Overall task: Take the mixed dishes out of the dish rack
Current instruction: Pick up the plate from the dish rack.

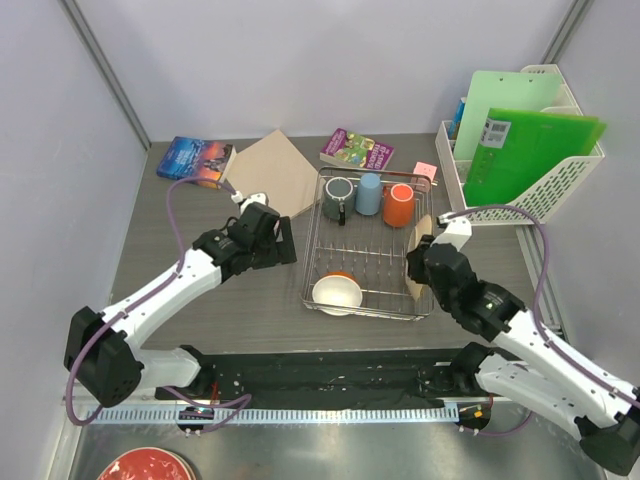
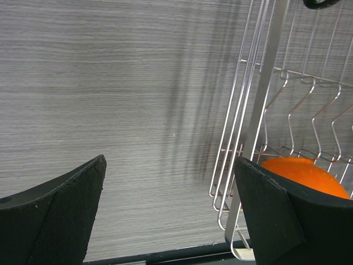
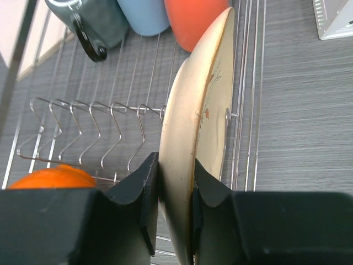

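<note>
The chrome wire dish rack [image 1: 372, 262] stands mid-table. At its far end lie a grey handled mug [image 1: 338, 198], a light-blue cup [image 1: 369, 193] and an orange cup [image 1: 398, 205]. A small white bowl [image 1: 337, 294] sits at the near end, with something orange [image 2: 300, 172] just behind it. A cream speckled plate [image 3: 193, 132] stands on edge at the rack's right side, and my right gripper [image 3: 175, 185] is shut on its near rim, one finger on each face. My left gripper [image 1: 283, 243] hangs open over bare table just left of the rack [image 2: 249, 110].
A white lattice basket [image 1: 560, 190] with green folders stands at the back right. Two books [image 1: 195, 160] [image 1: 356, 150] and a brown board [image 1: 275, 172] lie behind the rack. A red plate [image 1: 145, 466] sits below the table's near edge, left.
</note>
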You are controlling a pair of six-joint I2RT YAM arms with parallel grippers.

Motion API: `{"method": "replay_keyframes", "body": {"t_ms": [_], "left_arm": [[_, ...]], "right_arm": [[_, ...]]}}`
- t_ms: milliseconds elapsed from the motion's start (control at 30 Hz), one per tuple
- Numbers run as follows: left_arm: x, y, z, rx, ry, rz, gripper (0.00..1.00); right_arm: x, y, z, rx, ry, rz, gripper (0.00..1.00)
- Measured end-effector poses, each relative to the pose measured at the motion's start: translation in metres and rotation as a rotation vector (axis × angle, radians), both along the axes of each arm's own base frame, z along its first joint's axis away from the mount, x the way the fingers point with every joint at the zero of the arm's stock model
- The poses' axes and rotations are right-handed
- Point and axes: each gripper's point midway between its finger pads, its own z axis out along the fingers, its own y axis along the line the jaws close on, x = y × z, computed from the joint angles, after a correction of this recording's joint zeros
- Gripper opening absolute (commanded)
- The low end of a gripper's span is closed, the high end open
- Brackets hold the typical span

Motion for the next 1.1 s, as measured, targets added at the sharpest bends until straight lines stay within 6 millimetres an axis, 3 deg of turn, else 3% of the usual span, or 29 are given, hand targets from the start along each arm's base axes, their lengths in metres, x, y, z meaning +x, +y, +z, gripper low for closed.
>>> {"method": "replay_keyframes", "body": {"t_ms": [233, 633, 767, 967, 1100], "left_arm": [[0.002, -0.004, 0.003, -0.016, -0.014, 0.000, 0.97], [0.000, 0.004, 0.016, -0.030, -0.066, 0.017, 0.98], [0.001, 0.009, 0.022, -0.021, -0.093, 0.031, 0.98], [0.002, 0.015, 0.025, 0.001, -0.107, 0.048, 0.98], [0.005, 0.018, 0.031, 0.010, -0.128, 0.056, 0.98]], "right_arm": [[-0.005, -0.011, 0.018, 0.109, -0.051, 0.010, 0.01], [-0.010, 0.003, 0.026, 0.109, -0.033, 0.115, 0.01], [-0.006, 0.010, 0.051, 0.107, -0.057, 0.155, 0.01], [0.004, 0.020, 0.105, 0.101, -0.145, 0.206, 0.01], [0.011, 0.030, 0.128, 0.083, -0.171, 0.254, 0.01]]}}
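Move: Between the right hand's fingers is the plate, standing on edge at the rack's right side, its middle about 5 cm ahead and 7 below. The orange cup lies some 17 cm ahead, 2 left and 13 below; the blue cup is roughly 18 ahead, 7 left. The white bowl stands about 12 cm left, 2 ahead and 12 below. From the left hand the plate is roughly level ahead and 26 cm right, 2 below. Keeping its pinch on the plate's rim, the right hand lifts up out of the rack by about 13 cm: slow at first, nearly pausing after 2 cm, then a quick climb that bears slightly left. The wrist tips its fingers up about 10 degrees and turns some 15 degrees counter-clockwise. The left hand, empty and open, rises about 3 cm and shifts 2 cm left. ##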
